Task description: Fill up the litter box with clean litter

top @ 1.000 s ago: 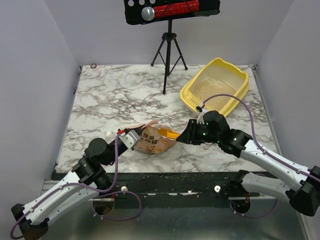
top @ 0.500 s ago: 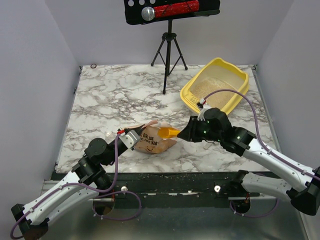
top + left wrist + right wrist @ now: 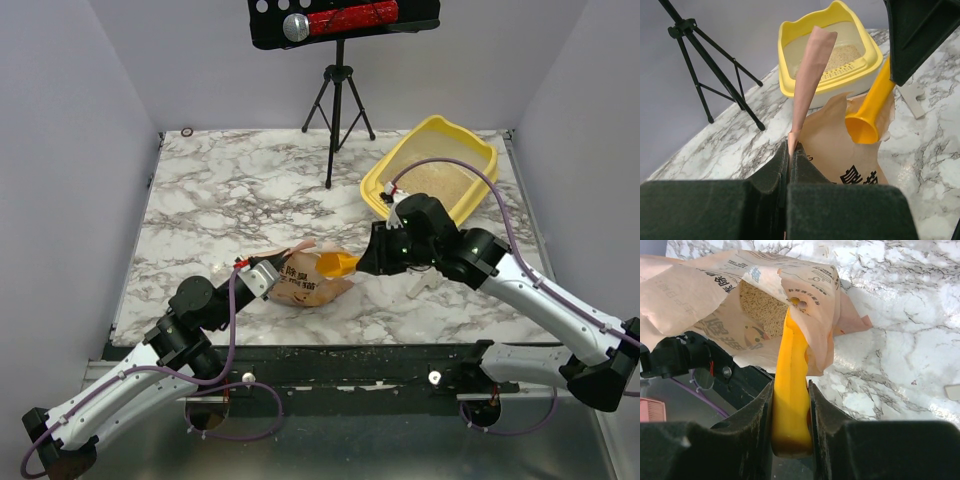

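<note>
The yellow litter box (image 3: 374, 188) stands at the back right with a layer of clean litter (image 3: 436, 180) in it; the left wrist view shows the litter box (image 3: 784, 65) and its clean litter (image 3: 842, 52) too. A tan paper bag (image 3: 300, 287) lies at the front centre, and beige litter (image 3: 763, 303) shows through its open mouth. My left gripper (image 3: 262, 274) is shut on a raised flap of the bag (image 3: 807, 75). My right gripper (image 3: 377, 258) is shut on the handle of a yellow-orange scoop (image 3: 790, 390). The scoop's bowl (image 3: 336, 263) sits at the bag's mouth.
A black tripod (image 3: 337, 110) stands at the back centre, left of the box. A small pale scrap (image 3: 420, 283) lies on the marble under the right arm. A small ring (image 3: 187, 131) lies in the back left corner. Grey walls close in three sides.
The right arm has risen a little, and its jaws have tightened on the scoop handle. The scoop's bowl is still at the bag's mouth. The left arm has not moved.
</note>
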Controlling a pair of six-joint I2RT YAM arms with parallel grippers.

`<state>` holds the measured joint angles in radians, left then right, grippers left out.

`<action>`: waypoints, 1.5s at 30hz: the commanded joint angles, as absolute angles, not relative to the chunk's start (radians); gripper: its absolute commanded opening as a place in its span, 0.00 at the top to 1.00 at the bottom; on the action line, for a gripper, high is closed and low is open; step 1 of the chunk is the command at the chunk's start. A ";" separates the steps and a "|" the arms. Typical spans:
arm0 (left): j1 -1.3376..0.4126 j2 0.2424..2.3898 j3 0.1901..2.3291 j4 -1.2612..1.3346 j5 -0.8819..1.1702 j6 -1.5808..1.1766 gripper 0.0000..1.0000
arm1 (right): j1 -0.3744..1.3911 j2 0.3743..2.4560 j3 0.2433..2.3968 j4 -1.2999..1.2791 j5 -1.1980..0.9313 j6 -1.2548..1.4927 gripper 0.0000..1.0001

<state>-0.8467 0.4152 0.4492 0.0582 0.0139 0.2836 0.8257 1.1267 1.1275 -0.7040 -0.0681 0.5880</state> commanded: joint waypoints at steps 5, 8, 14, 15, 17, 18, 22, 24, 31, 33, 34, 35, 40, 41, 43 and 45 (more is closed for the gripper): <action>-0.847 0.400 0.497 0.140 -0.015 0.287 1.00 | 0.825 1.259 1.357 -1.009 -0.058 0.468 1.00; -0.848 0.402 0.497 0.137 -0.014 0.287 1.00 | 0.825 1.353 1.411 -1.054 -0.139 0.433 1.00; -0.848 0.394 0.497 0.137 -0.014 0.287 1.00 | 0.824 1.511 1.410 -0.983 -0.253 0.413 1.00; -0.850 0.393 0.497 0.137 -0.017 0.287 1.00 | 0.822 1.531 1.407 -0.961 -0.262 0.414 1.00; -0.848 0.390 0.495 0.140 -0.018 0.290 1.00 | 0.812 1.552 1.381 -0.910 -0.308 0.419 1.00; -0.850 0.391 0.495 0.138 -0.018 0.290 1.00 | 0.802 1.558 1.364 -0.881 -0.331 0.428 1.00; -0.850 0.394 0.494 0.137 -0.011 0.296 1.00 | 0.766 1.517 1.226 -0.694 -0.448 0.491 1.00; -0.848 0.396 0.492 0.132 -0.003 0.305 1.00 | 0.746 1.482 1.127 -0.588 -0.501 0.532 1.00; -0.848 0.388 0.482 0.115 0.038 0.340 1.00 | 0.695 1.407 0.847 -0.152 -0.644 0.676 1.00; -0.848 0.397 0.482 0.112 0.051 0.345 1.00 | 0.695 1.396 0.806 -0.057 -0.661 0.704 1.00; -0.848 0.399 0.483 0.107 0.054 0.347 1.00 | 0.695 1.393 0.784 -0.011 -0.667 0.716 1.00; -0.848 0.403 0.485 0.100 0.060 0.348 1.00 | 0.693 1.388 0.763 0.048 -0.664 0.730 1.00; -0.848 0.403 0.480 0.097 0.089 0.359 1.00 | 0.677 1.378 0.628 0.355 -0.704 0.843 1.00; -0.848 0.400 0.477 0.097 0.095 0.360 1.00 | 0.673 1.379 0.606 0.417 -0.718 0.868 1.00; -0.848 0.400 0.474 0.095 0.106 0.365 1.00 | 0.669 1.388 0.551 0.565 -0.733 0.922 1.00; -0.848 0.399 0.472 0.100 0.120 0.365 1.00 | 0.667 1.407 0.502 0.705 -0.755 0.972 1.00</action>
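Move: The right gripper holds the yellow scoop by its handle, the bowl at the bag's mouth; the middle of the litter bag lies about 11 cm to its left, 2 cm ahead and 12 cm below. The litter box stands some 28 cm ahead, 14 cm right and 15 cm below, the white piece about 4 cm ahead, 12 cm right and 18 cm below. From the left gripper, pinching the bag's top edge, the bag's middle is about 6 cm right, 2 cm ahead and 13 cm below. Bring the right gripper up a centimetre, then plunge the scoop into the bag, going about 10 cm down and 6 cm left with the handle held fast. Steepen the fingers first while swinging them leftward, then tip them back up some 35 degrees as you sink deeper. Keep the left fingers pinched on the bag's edge, letting them sink a centimetre. ##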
